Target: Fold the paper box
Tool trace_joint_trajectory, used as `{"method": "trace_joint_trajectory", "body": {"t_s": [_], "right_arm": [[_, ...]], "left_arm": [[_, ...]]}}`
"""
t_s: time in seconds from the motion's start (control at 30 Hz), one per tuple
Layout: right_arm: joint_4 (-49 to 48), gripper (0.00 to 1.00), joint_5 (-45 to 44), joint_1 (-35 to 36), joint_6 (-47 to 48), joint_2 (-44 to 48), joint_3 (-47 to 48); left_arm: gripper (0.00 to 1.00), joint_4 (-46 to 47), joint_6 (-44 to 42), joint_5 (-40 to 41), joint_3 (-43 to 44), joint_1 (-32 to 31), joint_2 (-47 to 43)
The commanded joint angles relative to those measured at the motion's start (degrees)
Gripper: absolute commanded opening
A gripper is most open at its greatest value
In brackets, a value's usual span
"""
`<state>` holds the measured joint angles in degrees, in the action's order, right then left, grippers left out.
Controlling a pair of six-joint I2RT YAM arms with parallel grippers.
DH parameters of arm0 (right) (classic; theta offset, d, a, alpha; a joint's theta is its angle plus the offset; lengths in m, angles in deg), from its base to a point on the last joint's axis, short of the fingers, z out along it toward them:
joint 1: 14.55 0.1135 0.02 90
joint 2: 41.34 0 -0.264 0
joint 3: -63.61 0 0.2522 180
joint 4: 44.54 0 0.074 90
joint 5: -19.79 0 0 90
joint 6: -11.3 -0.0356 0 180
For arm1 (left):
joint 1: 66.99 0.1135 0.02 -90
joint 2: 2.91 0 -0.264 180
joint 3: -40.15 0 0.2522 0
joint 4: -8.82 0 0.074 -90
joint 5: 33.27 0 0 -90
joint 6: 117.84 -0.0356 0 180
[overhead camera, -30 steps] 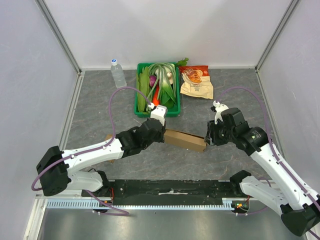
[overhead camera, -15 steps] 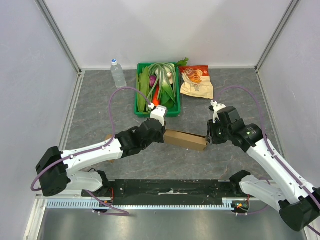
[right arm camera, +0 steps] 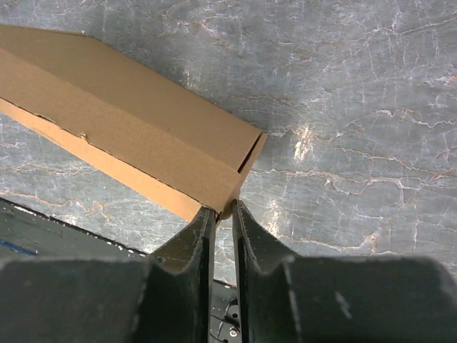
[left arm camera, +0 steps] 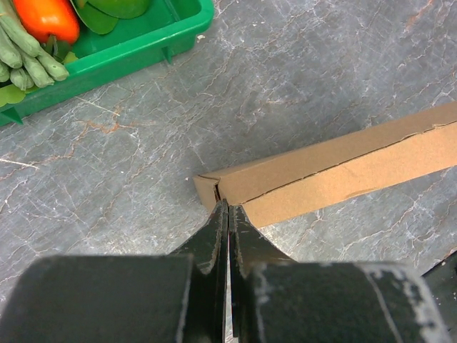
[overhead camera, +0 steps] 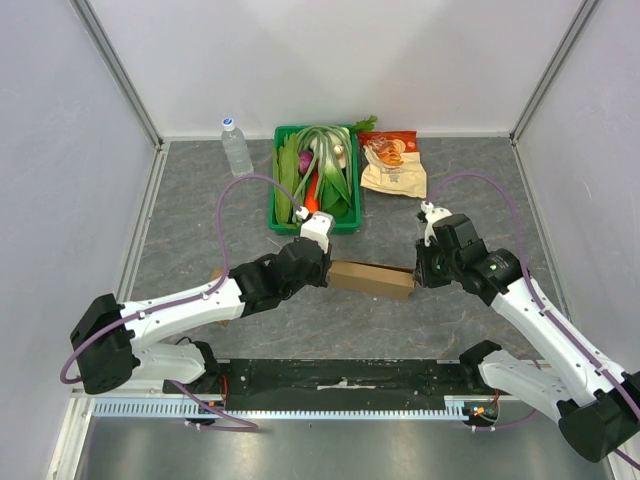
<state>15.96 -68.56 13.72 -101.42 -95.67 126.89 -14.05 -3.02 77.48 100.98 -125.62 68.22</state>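
The paper box (overhead camera: 370, 279) is a long, flat brown cardboard carton stretched between my two grippers at the middle of the table. My left gripper (overhead camera: 325, 268) is at its left end. In the left wrist view the jaws (left arm camera: 228, 207) are pressed together, pinching the lower edge of the box (left arm camera: 335, 168) at its end corner. My right gripper (overhead camera: 416, 279) is at the right end. In the right wrist view its fingers (right arm camera: 223, 211) stand a narrow gap apart with the near corner of the box (right arm camera: 136, 136) caught between the tips.
A green crate (overhead camera: 275, 215) of vegetables stands behind the box, also seen as a green crate (left arm camera: 153, 39) in the left wrist view. A water bottle (overhead camera: 236, 146) and a snack bag (overhead camera: 393, 164) flank it. The black base rail (overhead camera: 340, 378) runs along the near edge.
My right gripper has narrowed its jaws onto the box's right corner and shifted slightly left. The left arm and the box have stayed put.
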Motion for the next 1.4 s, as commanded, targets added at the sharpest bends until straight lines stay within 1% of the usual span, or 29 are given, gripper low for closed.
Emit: {"method": "trace_joint_trajectory", "body": {"t_s": [0.0, 0.03, 0.1, 0.23, 0.43, 0.5, 0.7, 0.83, 1.13, 1.3, 1.33, 1.37], "right_arm": [[-2.36, 0.19, -1.03, 0.03, 0.22, 0.01, 2.25], [-2.27, 0.15, -0.86, 0.03, 0.22, 0.01, 2.51], [-2.27, 0.12, -0.25, 0.03, 0.04, -0.17, 3.13], [-1.30, 0.00, 0.72, 0.03, -0.57, -0.78, 4.27], [-0.95, 0.00, 2.83, 0.12, -2.67, -1.31, 5.24], [-1.39, 0.00, 5.72, 0.03, -3.47, -1.75, 5.41], [-4.28, 0.00, 13.10, -0.76, -7.51, -2.01, 5.50], [-6.83, 0.00, 16.53, -1.55, -10.14, -1.93, 4.80], [-11.31, 0.00, 21.90, -5.24, -14.71, -0.96, 1.55], [-12.81, 0.00, 24.88, -7.70, -15.86, -0.17, -0.64], [-12.21, 0.00, 24.46, -7.71, -15.43, -0.17, -0.56], [-10.63, 0.00, 23.24, -7.71, -12.99, -0.34, 0.40]], "left_arm": [[0.02, -1.53, -1.26, -2.21, -0.66, -0.26, -0.29], [0.02, -1.62, -1.44, -2.30, -0.58, -0.34, -0.21], [0.02, -1.53, -1.53, -2.47, -0.40, -0.34, -0.03], [0.02, -1.80, -1.70, -2.65, 0.21, -0.26, 0.41], [0.02, -1.80, -1.62, -2.91, 0.30, -0.34, 0.85], [0.02, -1.80, -1.70, -3.09, 0.22, -0.26, 0.85], [0.02, -1.71, -1.88, -3.35, 0.31, -0.26, 1.20], [0.02, -1.18, -1.79, -3.44, -0.05, -0.26, 1.20], [0.02, -0.83, -1.88, -3.70, -0.40, -0.26, 1.11], [0.02, -0.65, -2.05, -3.53, -0.66, -0.26, 1.11], [0.02, -0.57, -2.05, -3.61, -0.84, -0.26, 0.94], [0.02, -0.56, -2.05, -3.53, -0.84, -0.26, 0.94]]}}
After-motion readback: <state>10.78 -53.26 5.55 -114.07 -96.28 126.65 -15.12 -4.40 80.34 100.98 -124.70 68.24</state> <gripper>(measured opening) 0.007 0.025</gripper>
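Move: The paper box stands on its long side between the hands. Its middle is about 9 cm left, 2 cm ahead and 5 cm below the right hand, whose fingertips are at its right near top corner. From the left hand, at its other end, that middle is some 9 cm right and 1 cm back. The green basket lies roughly 23 cm ahead and 21 cm left of the right hand; the snack bag about 27 cm ahead and 5 cm left of the right hand. The box's right near top corner is pinched as the right fingers, partly open at first, close fully. The right hand then goes some 2.5 cm left towards the box's middle while rising 2 cm, lastly edging forward, and rolls its left side up about 20 degrees. The left hand keeps its shut fingertips at the left end, easing about 1.5 cm left and forward. ##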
